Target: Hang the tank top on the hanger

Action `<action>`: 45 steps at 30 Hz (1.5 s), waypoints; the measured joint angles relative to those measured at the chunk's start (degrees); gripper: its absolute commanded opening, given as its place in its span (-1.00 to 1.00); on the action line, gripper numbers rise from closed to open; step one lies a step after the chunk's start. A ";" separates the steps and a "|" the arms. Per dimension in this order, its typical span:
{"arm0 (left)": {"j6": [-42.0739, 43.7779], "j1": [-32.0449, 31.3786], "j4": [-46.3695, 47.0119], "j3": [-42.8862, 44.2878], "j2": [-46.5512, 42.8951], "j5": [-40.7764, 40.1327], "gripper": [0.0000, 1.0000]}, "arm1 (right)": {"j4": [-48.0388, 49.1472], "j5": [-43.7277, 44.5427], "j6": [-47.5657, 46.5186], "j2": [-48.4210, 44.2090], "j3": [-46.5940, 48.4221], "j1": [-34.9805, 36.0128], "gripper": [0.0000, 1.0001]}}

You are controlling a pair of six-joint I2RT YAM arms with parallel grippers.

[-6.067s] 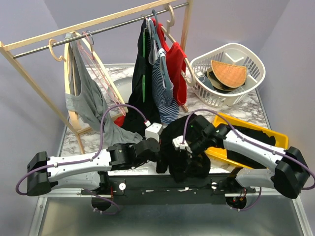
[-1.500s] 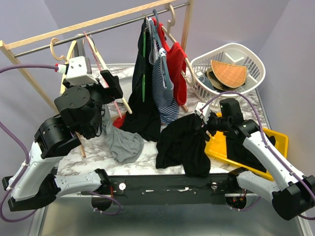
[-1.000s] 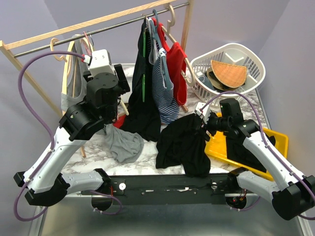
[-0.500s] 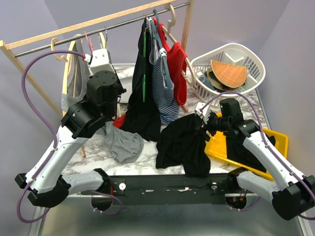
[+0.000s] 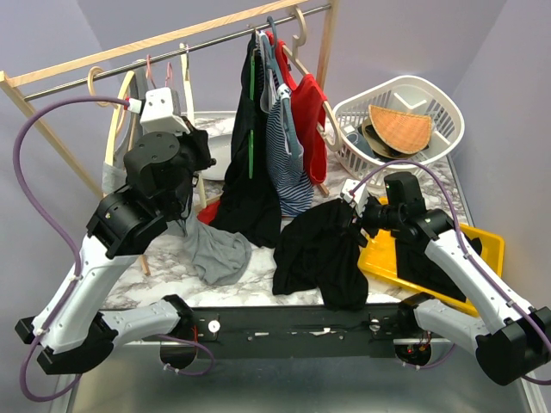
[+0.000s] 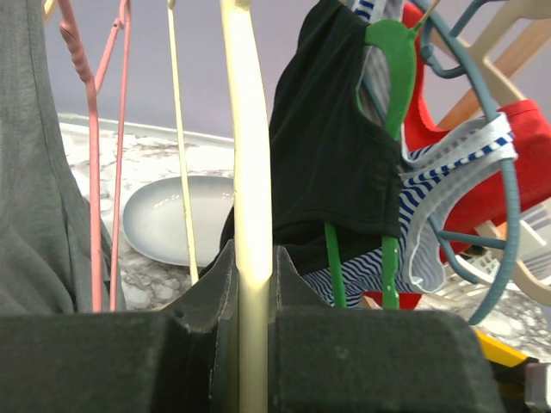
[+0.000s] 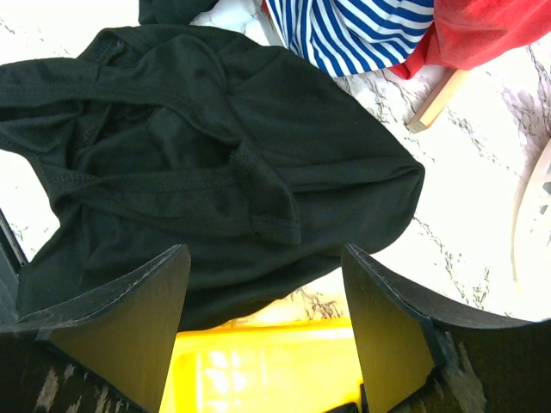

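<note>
The tank top [image 5: 320,249] lies in a crumpled black heap on the marble table, its right edge over the yellow tray [image 5: 448,232]. In the right wrist view the tank top [image 7: 215,163] fills the middle. My right gripper [image 7: 263,254] hovers open just above its near edge, with nothing between the fingers, and shows from above as the right gripper [image 5: 355,209]. The cream hanger [image 5: 185,79] hangs on the rail at the left. My left gripper [image 5: 194,146] is raised to it. In the left wrist view the left gripper [image 6: 254,271] is shut on the hanger's [image 6: 245,129] pale arm.
A wooden rack [image 5: 52,73] carries a grey tank top [image 5: 116,168], a pink wire hanger [image 6: 93,172], a black garment with a green stripe [image 5: 250,146], a striped top [image 5: 291,168] and a red top [image 5: 310,116]. A white basket [image 5: 430,99] stands back right. A white plate [image 6: 164,224] lies behind the clothes.
My left gripper has shut on the hanger's arm, and the left arm has shifted a little to the left along the rail. The right arm has moved up and to the right.
</note>
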 measured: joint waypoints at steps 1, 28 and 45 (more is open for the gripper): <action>0.00 0.00 0.04 0.00 -0.42 0.46 -0.98 | 0.00 0.00 0.00 0.00 0.00 0.00 0.59; -0.50 0.00 -2.51 -8.28 -17.73 22.27 -1.00 | -1.70 -1.77 -3.04 -0.26 0.00 0.00 0.59; 4.85 0.00 -2.08 -10.16 -28.13 48.94 -1.00 | -22.47 -16.44 -13.79 -11.23 17.07 0.00 0.61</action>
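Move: The black tank top lies on the table roughly 30 cm to the right of the left hand, 8 cm back and some 45 cm below. A pink hanger is about 8 cm ahead and 7 cm left of this hand; the hanging black top is about 10 cm ahead and 10 cm right, its middle 20 cm lower. From the right hand the tank top is about 11 cm left, 4 cm back and 15 cm below. Still pinching the hanger, the left hand backs some 19 cm from the rack, turning clockwise; the right rises. ##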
